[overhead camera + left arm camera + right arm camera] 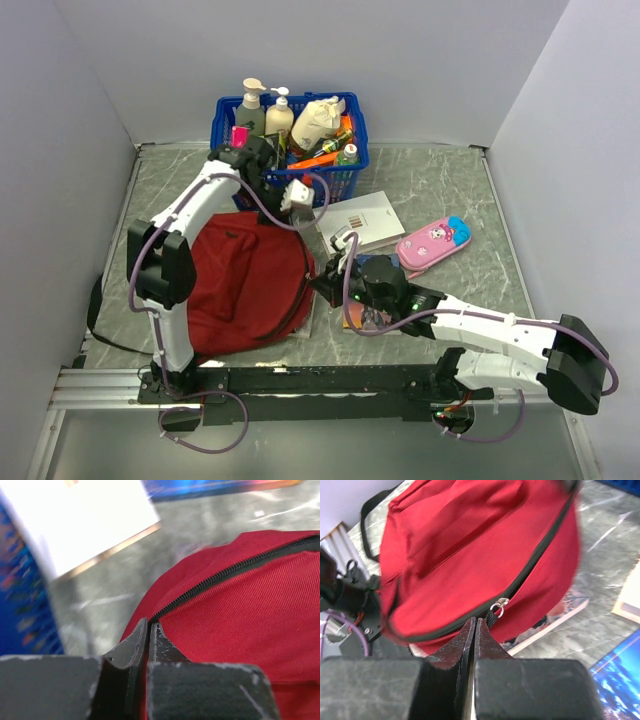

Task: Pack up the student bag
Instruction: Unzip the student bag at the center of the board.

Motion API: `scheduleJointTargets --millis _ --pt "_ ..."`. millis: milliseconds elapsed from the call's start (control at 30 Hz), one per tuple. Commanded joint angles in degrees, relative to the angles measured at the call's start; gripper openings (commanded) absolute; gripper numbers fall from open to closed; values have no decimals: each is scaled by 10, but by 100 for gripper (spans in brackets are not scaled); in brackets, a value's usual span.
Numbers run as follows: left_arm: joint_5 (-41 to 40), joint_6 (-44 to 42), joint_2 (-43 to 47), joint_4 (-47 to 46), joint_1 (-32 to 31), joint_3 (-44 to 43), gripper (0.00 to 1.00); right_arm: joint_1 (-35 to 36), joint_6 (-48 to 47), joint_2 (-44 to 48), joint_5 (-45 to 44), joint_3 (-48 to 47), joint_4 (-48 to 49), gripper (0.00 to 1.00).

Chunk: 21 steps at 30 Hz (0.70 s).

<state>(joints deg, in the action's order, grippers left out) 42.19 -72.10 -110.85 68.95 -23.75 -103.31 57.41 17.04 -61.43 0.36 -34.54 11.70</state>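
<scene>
The student bag [240, 285], dark red with a black zipper, lies on the table left of centre, bulging up. My left gripper [299, 212] is at the bag's far right edge. In the left wrist view the left gripper [149, 624] is shut where the zipper [225, 572] ends, with red fabric [250, 620] pinched between the fingers. My right gripper [322, 283] is at the bag's right side. In the right wrist view the right gripper [476, 620] is shut against the bag [460, 545]. The black zipper pull [495, 612] with its silver ring runs taut into the fingertips.
A blue basket [343, 182] of bottles stands at the back. A white book [365, 220] and a pink pencil case [433, 242] lie right of the bag. A patterned book [560, 615] lies partly under the bag. A black strap [95, 310] trails off the bag's left side.
</scene>
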Motion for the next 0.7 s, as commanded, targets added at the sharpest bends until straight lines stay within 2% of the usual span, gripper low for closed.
scheduleJointTargets --millis 0,167,400,567,667 --pt "-44 84 -1 -81 28 -27 1 31 -3 6 13 -23 0 0" --pt "-89 152 19 -178 34 33 1 78 -3 -15 7 -33 -22 0" --pt "-116 315 38 -295 35 59 1 139 5 -83 21 -60 -8 0" --pt "-150 428 27 -326 32 31 1 174 -8 -166 53 -125 5 0" --pt "-154 455 20 -308 20 18 1 184 -23 -226 68 -170 4 0"
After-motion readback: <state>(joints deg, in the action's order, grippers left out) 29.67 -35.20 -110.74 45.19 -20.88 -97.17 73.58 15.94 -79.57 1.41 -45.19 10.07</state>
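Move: The right hand already grips the pull tab of the bag's zipper; the near end of the zipper track curves away about 10 cm back and 9 cm to its left, some 6 cm lower. The cartoon book is roughly 4 cm back and 3 cm left of it, 15 cm below, partly under the bag; Jane Eyre is 12 cm to its right, level, 16 cm below. The left hand holds the bag's far end, with the blue basket's middle about 12 cm ahead, 5 cm lower, and the white book 14 cm to its right, 1 cm back, 14 cm below. Still pinching the zipper pull, the right hand draws it along the track towards the bag's near end, about 8 cm back and 9 cm left, sinking some 4 cm and swinging a little counter-clockwise. The left hand keeps its shut grip on the far end and carries it about 7 cm forward towards the basket, slightly left and down, turning counter-clockwise some 35 degrees. ##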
